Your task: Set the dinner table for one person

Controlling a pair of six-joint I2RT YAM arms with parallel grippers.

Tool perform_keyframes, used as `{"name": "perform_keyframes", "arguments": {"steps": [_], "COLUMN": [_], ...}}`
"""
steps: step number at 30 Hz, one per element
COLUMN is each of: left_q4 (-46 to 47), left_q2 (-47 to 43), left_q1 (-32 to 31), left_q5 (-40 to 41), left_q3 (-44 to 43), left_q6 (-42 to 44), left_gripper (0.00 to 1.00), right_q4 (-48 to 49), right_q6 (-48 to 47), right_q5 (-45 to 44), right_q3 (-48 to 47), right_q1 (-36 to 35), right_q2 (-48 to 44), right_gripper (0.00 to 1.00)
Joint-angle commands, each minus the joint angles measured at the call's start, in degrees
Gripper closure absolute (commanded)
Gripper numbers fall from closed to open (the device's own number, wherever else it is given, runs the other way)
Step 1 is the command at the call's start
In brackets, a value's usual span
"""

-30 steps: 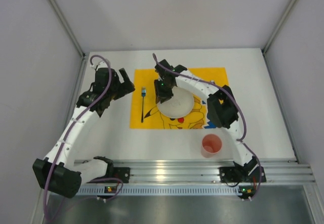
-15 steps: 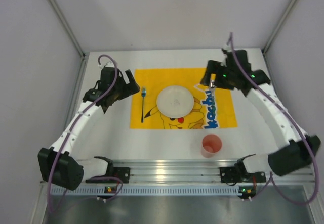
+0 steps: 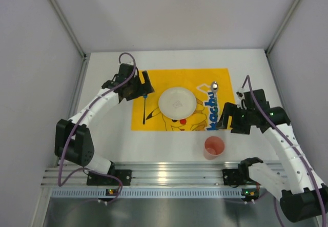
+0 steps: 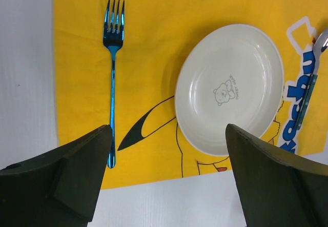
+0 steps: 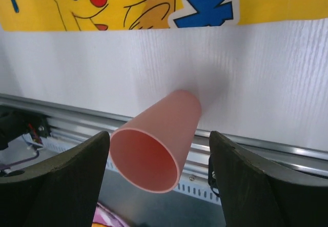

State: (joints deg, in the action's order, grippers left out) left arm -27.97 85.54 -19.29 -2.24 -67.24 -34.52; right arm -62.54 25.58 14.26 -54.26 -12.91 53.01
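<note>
On the white dinner table (image 3: 164, 140) lies a yellow cartoon mat (image 3: 154, 78). It carries a white plate (image 3: 177, 102) (image 4: 229, 86), a blue fork (image 3: 145, 104) (image 4: 113, 83) to the plate's left and a spoon (image 3: 214, 87) (image 4: 313, 78) to its right. A pink cup (image 3: 214, 147) (image 5: 159, 145) stands upright off the mat, near the rail. My left gripper (image 3: 145, 87) (image 4: 166, 129) hovers open above the fork and plate, holding nothing. My right gripper (image 3: 231, 118) (image 5: 158, 135) is open above the cup, its fingers apart from it.
A ribbed aluminium rail (image 3: 179, 173) (image 5: 266, 150) runs along the table's near edge, close in front of the cup. Grey walls enclose the table on three sides. The right arm's cable (image 3: 245, 86) loops over the table's right part.
My right arm has left the plate, swung across the mat's far right and come back above the cup, jaws open. A spoon now lies right of the plate. My left arm moved over the fork.
</note>
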Motion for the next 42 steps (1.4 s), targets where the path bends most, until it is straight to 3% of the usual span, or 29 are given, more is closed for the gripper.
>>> {"name": "perform_keyframes", "arguments": {"steps": [1, 10, 17, 18, 19, 22, 23, 26, 29, 33, 42], "left_q4": [3.1, 2.0, 2.0, 2.0, 1.8, 1.3, 1.4, 1.1, 0.8, 0.3, -1.3], "left_q2": [1.1, 0.9, 1.7, 1.8, 1.7, 1.7, 1.6, 1.5, 1.3, 1.1, -2.4], "left_q1": [-1.3, -1.5, -1.5, -1.5, -1.5, -1.5, -1.5, -1.5, -1.6, -1.6, -1.6], "left_q5": [-1.0, -0.1, -1.3, -1.2, -1.3, -1.2, -1.1, -1.3, -1.1, -1.2, -2.1], "left_q3": [-4.5, -3.6, -4.0, -4.1, -4.3, -4.5, -4.5, -4.9, -5.6, -6.2, -4.6], "left_q6": [1.0, 2.4, 2.1, 2.1, 2.2, 2.6, 2.7, 2.7, 3.1, 3.2, 3.5], "left_gripper": [0.03, 0.03, 0.03, 0.03, 0.03, 0.03, 0.03, 0.03, 0.03, 0.03, 0.03], "right_q4": [-4.8, -9.2, -2.4, -2.0, -0.9, 0.3, 0.3, -1.1, -1.8, -1.4, -3.9], "right_q6": [0.9, 0.9, 2.6, 2.5, 2.5, 2.5, 2.2, 0.3, -0.9, -2.9, -3.2], "right_q5": [5.5, 6.1, 4.7, 4.0, 3.5, 1.5, -0.4, -4.7, -9.0, -13.1, -16.3], "right_q3": [0.0, 7.1, 14.1, 14.5, 14.4, 12.3, 11.0, 0.6, -15.9, -37.3, -73.4], "right_q1": [-0.2, -0.3, -0.8, -0.9, -0.9, -1.3, -1.4, -1.4, -1.2, -0.7, 2.4], "right_q2": [-3.9, -11.3, -10.2, -8.9, -8.4, -5.9, -5.1, -0.6, 7.6, 24.8, 61.3], "right_gripper": [0.23, 0.32, 0.41, 0.47, 0.64, 0.99, 1.00, 1.00, 1.00, 1.00, 1.00]}}
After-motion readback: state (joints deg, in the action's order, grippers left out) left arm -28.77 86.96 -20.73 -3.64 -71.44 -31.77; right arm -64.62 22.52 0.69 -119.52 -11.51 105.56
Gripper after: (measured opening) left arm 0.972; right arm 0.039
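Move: The cup stands some 7 cm back from the open right hand and about 4 cm to its left, its middle roughly 7 cm lower. The plate lies about 25 cm farther out than the cup and 18 cm to the left of it; the spoon is also about 25 cm farther out but only some 2 cm to the right of it. From the left hand, the cup is about 27 cm back, 37 cm to the right and 6 cm down. The cup is reached by the right hand drawing back about 7 cm and sinking about 6 cm, the wrist tipping further down; the fingers close and pinch its right-hand wall near the rim. The hand then swings quickly up and forward, over 30 cm outward, carrying the cup past the near edge of the mat while the wrist tips back up. ##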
